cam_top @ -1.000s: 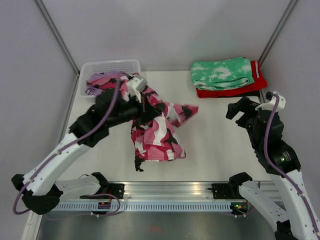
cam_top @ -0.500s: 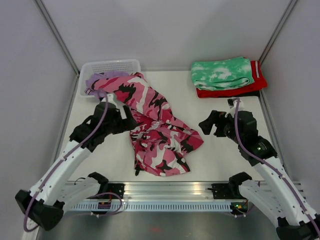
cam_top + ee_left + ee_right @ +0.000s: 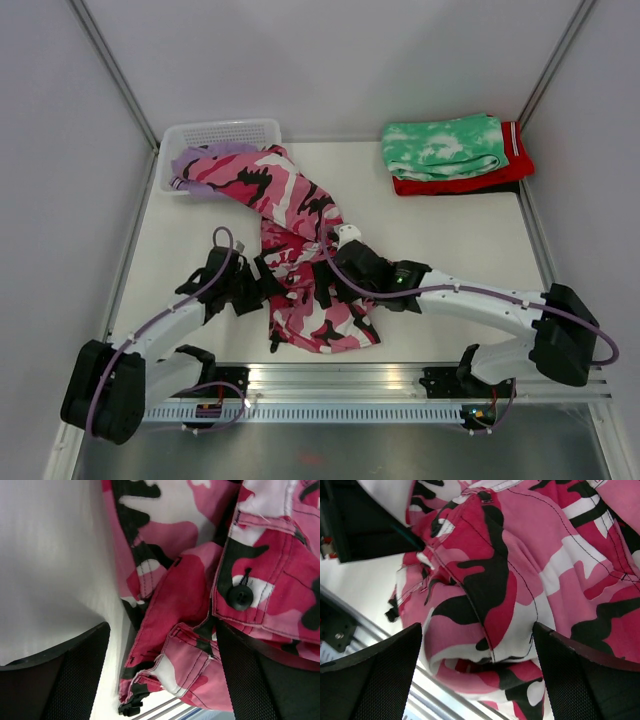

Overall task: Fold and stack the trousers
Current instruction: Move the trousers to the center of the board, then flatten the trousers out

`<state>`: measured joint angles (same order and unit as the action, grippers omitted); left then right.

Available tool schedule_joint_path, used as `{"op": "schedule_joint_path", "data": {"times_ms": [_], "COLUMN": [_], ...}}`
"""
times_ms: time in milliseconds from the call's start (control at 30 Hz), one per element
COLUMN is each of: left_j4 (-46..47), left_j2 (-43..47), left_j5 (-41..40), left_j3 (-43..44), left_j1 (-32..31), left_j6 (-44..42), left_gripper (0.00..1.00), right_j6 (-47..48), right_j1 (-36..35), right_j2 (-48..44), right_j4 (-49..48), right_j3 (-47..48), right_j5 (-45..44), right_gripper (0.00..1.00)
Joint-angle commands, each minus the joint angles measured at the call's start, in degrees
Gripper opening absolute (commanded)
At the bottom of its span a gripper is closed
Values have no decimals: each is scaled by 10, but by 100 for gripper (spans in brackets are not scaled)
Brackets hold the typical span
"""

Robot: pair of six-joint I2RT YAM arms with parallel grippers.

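The pink, white and black camouflage trousers [image 3: 305, 260] lie crumpled on the table, running from the basket down to the front edge. The lilac trousers [image 3: 190, 160] show under them at the basket. My left gripper [image 3: 264, 290] is low at the camouflage pair's left edge. In the left wrist view the left gripper [image 3: 162, 675] stands open with the hem end of a leg between its spread fingers. My right gripper [image 3: 325, 288] hovers over the same pair from the right. Seen from the right wrist, the right gripper [image 3: 477, 672] is open above a folded hem.
A white basket [image 3: 222, 132] sits at the back left. A green-and-white tie-dye garment [image 3: 440, 145] lies folded on a red one [image 3: 505, 172] at the back right. The aluminium rail [image 3: 340, 385] runs along the front edge, close to the trousers' hem.
My left gripper opened and let the camouflage trousers fall flat, then dropped toward the front. My right arm swung from the right side across to the trousers.
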<state>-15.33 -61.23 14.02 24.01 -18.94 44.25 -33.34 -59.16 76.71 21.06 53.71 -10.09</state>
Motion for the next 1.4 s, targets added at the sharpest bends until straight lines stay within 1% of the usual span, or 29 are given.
{"op": "schedule_joint_path", "data": {"times_ms": [0,133,200,233,267,333,367,433,467,500,567,600,633,667,733,767,800,833,900,967,1067,1100,1133,1200,1267,1333,1367], "left_j4": [131,145,145,150,150,173,172,171,175,178,188,194,195,196,200,204,229,242,277,282,255,246,234,232,260,296,314], "left_j2": [37,88,105,107,110,113,114,114,113,113,120,124,136,141,150,149,147,139,129,119,105,97,89,58,39,0,-19], "left_j5": [65,56,48,48,54,61,55,44,47,52,76,81,83,81,84,92,104,135,167,183,145,111,99,73,61,68,73], "left_j3": [-35,-75,-82,-90,-94,-106,-109,-111,-110,-109,-106,-106,-106,-107,-107,-107,-107,-107,-104,-94,-78,-66,-62,-50,-48,-44,-37], "left_j1": [1,1,0,1,1,1,1,0,0,1,1,1,1,1,1,1,0,0,-6,-18,-58,-75,-80,-82,-82,-82,-82], "left_j6": [38,20,16,15,15,15,13,3,0,-3,-9,-9,-10,-12,-15,-15,-15,-14,-13,-16,-40,-50,-56,-69,-74,-79,-80], "left_gripper": [91,89,87,85,83,83,83,82,83,83,82,82,80,78,75,71,68,66,66,66,66,67,67,68,68,66,66], "right_j6": [-23,-6,-4,-7,-10,-20,-24,-28,-30,-35,-38,-44,-52,-59,-66,-66,-65,-65,-67,-79,-90,-90,-88,-90,-96,-106,-106], "right_j1": [-2,-2,-2,-2,-3,-2,-2,-1,0,2,3,4,6,10,11,11,11,11,11,11,11,11,11,11,11,11,11], "right_j2": [24,60,81,85,86,76,55,23,-19,-41,-87,-129,-148,-178,-201,-218,-225,-232,-244,-256,-267,-270,-273,-277,-284,-300,-309], "right_j4": [-36,-48,-50,-51,-51,-38,-24,-18,-19,-23,-56,-68,-85,-91,-106,-128,-139,-165,-191,-227,-251,-255,-258,-254,-234,-214,-208], "right_j3": [21,24,29,29,28,32,32,17,7,-4,-54,-74,-112,-129,-175,-188,-202,-226,-249,-280,-307,-315,-317,-319,-317,-324,-327], "right_j5": [-73,-73,-68,-68,-77,-105,-134,-161,-181,-187,-194,-196,-198,-200,-182,-171,-158,-131,-112,-106,-102,-99,-93,-78,-60,-51,-49], "right_gripper": [98,95,85,72,37,7,0,0,0,0,0,0,0,0,0,0,0,0,0,0,0,0,4,6,7,8,10]}}
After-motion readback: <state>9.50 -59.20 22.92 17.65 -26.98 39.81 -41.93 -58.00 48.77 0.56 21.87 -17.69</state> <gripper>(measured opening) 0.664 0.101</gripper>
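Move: Right hand: the bunched part of the trousers that it will grip lies about 2 cm ahead, straight in line sideways and some 4 cm below its open fingers. The white basket, which the trousers still trail from, is about 35 cm ahead and 32 cm left; the green folded stack is about 35 cm ahead and 31 cm right. Left hand: the near part of the heap's left side is roughly 6 cm to its right, level fore and aft and barely below. The right hand reaches down about 4 cm and slightly forward, shuts its fingers on the bunched trousers, then keeps hold as it lifts and carries the fold some 7 cm to the right, lowers it about 5 cm again and draws back 3 to 4 cm, rolling its left side up and turning a little clockwise. The left hand meanwhile edges up about 4 cm and then some 6 cm right over the heap's left side, tipping its fingertips outward about 20 degrees, turning clockwise and narrowing its fingers to about two thirds open without gripping. ##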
